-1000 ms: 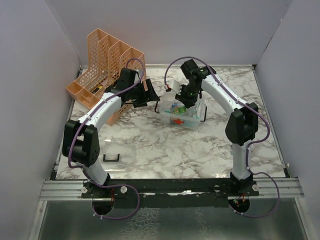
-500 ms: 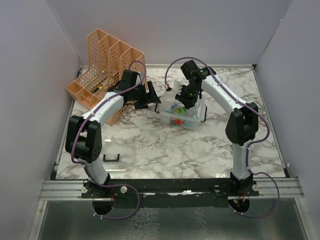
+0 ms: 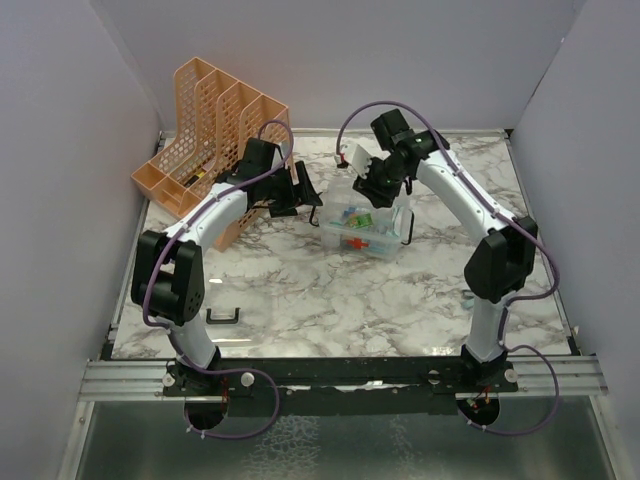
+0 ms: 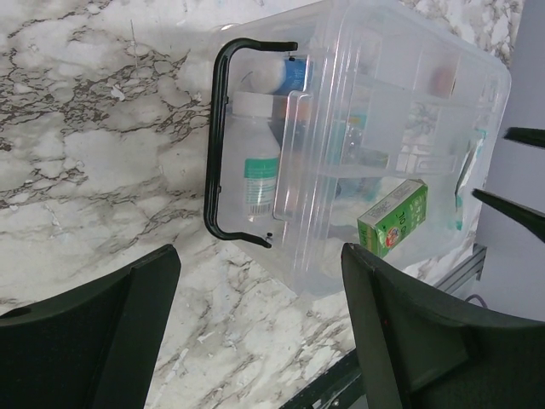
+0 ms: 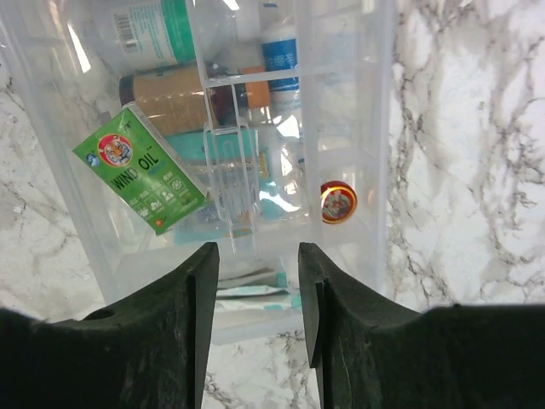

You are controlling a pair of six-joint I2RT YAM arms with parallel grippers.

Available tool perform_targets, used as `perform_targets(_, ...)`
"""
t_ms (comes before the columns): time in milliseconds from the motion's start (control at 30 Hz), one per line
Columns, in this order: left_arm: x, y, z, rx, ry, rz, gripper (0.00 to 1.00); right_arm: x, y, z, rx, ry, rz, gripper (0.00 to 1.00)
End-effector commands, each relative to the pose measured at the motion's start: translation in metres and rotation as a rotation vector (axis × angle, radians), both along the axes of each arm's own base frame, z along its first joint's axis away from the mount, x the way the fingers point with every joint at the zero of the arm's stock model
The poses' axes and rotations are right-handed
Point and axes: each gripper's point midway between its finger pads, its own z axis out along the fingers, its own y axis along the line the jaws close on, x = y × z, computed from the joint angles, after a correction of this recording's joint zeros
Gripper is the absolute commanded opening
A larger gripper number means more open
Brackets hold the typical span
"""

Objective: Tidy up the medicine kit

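The medicine kit (image 3: 365, 228), a clear box with a red cross on its front, sits mid-table. Its contents show through the plastic: a green Wind Oil box (image 5: 140, 169), bottles (image 5: 153, 30) and a small red round tin (image 5: 338, 201). My right gripper (image 5: 258, 251) hovers over the kit's back right part, open, with nothing between its fingers (image 5: 200, 281). In the top view the right gripper (image 3: 366, 186) is above the kit's back edge. My left gripper (image 4: 255, 256) stands wide open and empty just left of the kit (image 4: 383, 128), facing its black handle (image 4: 217, 162). A white bottle (image 4: 260, 166) lies behind that handle.
An orange mesh file rack (image 3: 205, 125) stands at the back left, close behind the left arm. A loose black handle (image 3: 222, 317) lies on the marble near the left front. Grey walls close in both sides.
My right gripper has lifted up and back from the kit and its jaws have spread apart. The left arm shifted slightly toward the kit, then held still.
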Motion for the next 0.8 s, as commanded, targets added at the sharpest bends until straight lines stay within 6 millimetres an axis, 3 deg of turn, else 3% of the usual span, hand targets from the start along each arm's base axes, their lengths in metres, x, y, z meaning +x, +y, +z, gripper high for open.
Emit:
perform_targets(0,0.005,0.000,0.013,-0.004,-0.053,-0.019,0.79,0.006,0.001,0.049,0.079,-0.130,-0.062,0.43)
perform_targets(200,0.008,0.008,0.013,0.051,-0.092,-0.006,0.79,0.019,-0.006,0.090,0.191,-0.272,-0.286,0.43)
perform_targets(233,0.007,0.012,0.024,0.059,-0.127,0.002,0.79,0.020,-0.009,0.093,0.210,-0.277,-0.344,0.43)
perform_targets(400,0.006,0.030,0.039,0.150,-0.220,0.015,0.79,0.007,-0.016,0.097,0.289,-0.236,-0.540,0.43)
perform_targets(633,-0.026,0.070,0.034,0.287,-0.237,0.097,0.80,-0.007,-0.019,0.114,0.524,-0.243,-0.781,0.40)
perform_targets(767,-0.050,0.095,0.016,0.354,-0.177,0.194,0.84,-0.029,-0.004,0.132,0.734,-0.175,-0.807,0.40)
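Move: The open medicine kit's middle lies about 4 cm left of my right hand, 2 cm back and 10 cm below. In it, the green Wind Oil box is some 6 cm left and 4 cm back of this hand, and the small balm tin roughly 2 cm ahead and 2 cm left. From my left hand the kit's middle is about 12 cm right, 2 cm back and 10 cm below, its near black handle only 2 cm right, 1 cm ahead. I lift my right hand, empty and part open, about 8 cm up and away from the kit; partway up it starts swivelling some 40 degrees clockwise and eases slightly back and to the right. After a short wait my left hand, fingers wide open, backs off from the handle side about 6 cm to the left, rising and then drawing back too, while its fingers tip upward a little. ##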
